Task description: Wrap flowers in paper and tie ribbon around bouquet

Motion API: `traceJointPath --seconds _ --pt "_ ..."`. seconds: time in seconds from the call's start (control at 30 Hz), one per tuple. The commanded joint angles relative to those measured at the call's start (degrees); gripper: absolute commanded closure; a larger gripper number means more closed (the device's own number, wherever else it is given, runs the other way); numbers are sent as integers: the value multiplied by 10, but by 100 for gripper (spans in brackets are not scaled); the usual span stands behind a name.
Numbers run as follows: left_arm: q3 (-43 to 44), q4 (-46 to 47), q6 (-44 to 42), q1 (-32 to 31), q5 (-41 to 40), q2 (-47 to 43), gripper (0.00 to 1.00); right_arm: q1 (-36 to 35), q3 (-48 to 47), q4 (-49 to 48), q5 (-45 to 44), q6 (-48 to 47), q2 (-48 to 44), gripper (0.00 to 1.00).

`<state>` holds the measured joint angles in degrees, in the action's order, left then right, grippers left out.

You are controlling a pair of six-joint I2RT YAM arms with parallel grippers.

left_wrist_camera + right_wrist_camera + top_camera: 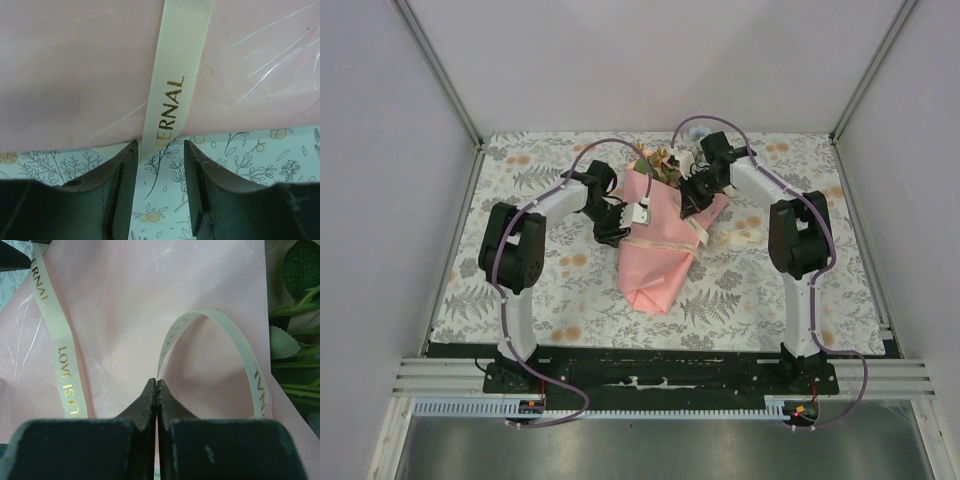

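The bouquet lies on the table as a pink paper (655, 262) cone, with the flowers (660, 160) at its far end. A cream ribbon (667, 243) with gold lettering crosses its waist. My left gripper (612, 232) sits at the cone's left edge. In the left wrist view it (160, 150) stands open, and the ribbon (175, 85) runs down over the paper (75, 75) to just past the left fingertip, not gripped. My right gripper (157, 382) is shut on the ribbon (225, 325), which arches up in a loop from its tips above the paper (125, 305).
A floral-print tablecloth (750, 290) covers the table, and it shows between my left fingers (250, 165). Green leaves (300, 265) and stems lie just beyond my right gripper. A second stretch of ribbon (60, 350) runs along the paper to its left. White walls enclose the table.
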<state>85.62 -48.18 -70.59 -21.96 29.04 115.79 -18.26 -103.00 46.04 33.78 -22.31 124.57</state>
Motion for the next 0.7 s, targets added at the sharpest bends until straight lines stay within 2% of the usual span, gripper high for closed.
traceJointPath --seconds 0.0,0.07,0.1,0.17,0.27,0.47,0.67 --pt "12 -9 -72 -2 17 21 53 -5 0 4 -6 -7 1 100" --pt "9 5 -68 -2 17 26 59 -4 1 3 -6 -6 1 100" --pt "9 12 -62 -3 15 27 65 -5 1 3 -7 -5 2 100" --pt "3 22 -48 -1 9 22 82 -5 3 3 -8 -5 1 100" --pt "-2 24 -31 4 13 -8 96 -7 3 3 -8 -6 4 100" --pt "-5 -20 -57 5 29 -88 98 -11 3 1 -8 -8 8 100" --pt "66 -81 -54 2 51 -101 98 -20 1 1 -5 -8 10 100"
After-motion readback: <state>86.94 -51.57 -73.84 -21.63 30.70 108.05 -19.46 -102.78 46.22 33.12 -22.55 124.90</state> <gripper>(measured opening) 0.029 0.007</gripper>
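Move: The cream ribbon's near end hangs off the left edge of the wrapped pink paper, directly under the left hand's half-open fingers, about 2 cm below. The paper's middle is level with that hand and some 9 cm to its right; the flower heads are roughly 20 cm ahead and 12 cm right. From the right hand, which already pinches another part of the ribbon, that near end is about 6 cm back, 16 cm left and 5 cm down. The left fingertips pinch the ribbon by the paper's left edge: the hand sinks about 1.5 cm with the ribbon between its fingers, shuts them fully, then carries it up some 7 cm, almost straight, with only a slight wrist tilt. The right hand stays nearly in place and keeps its pinch on the ribbon. ##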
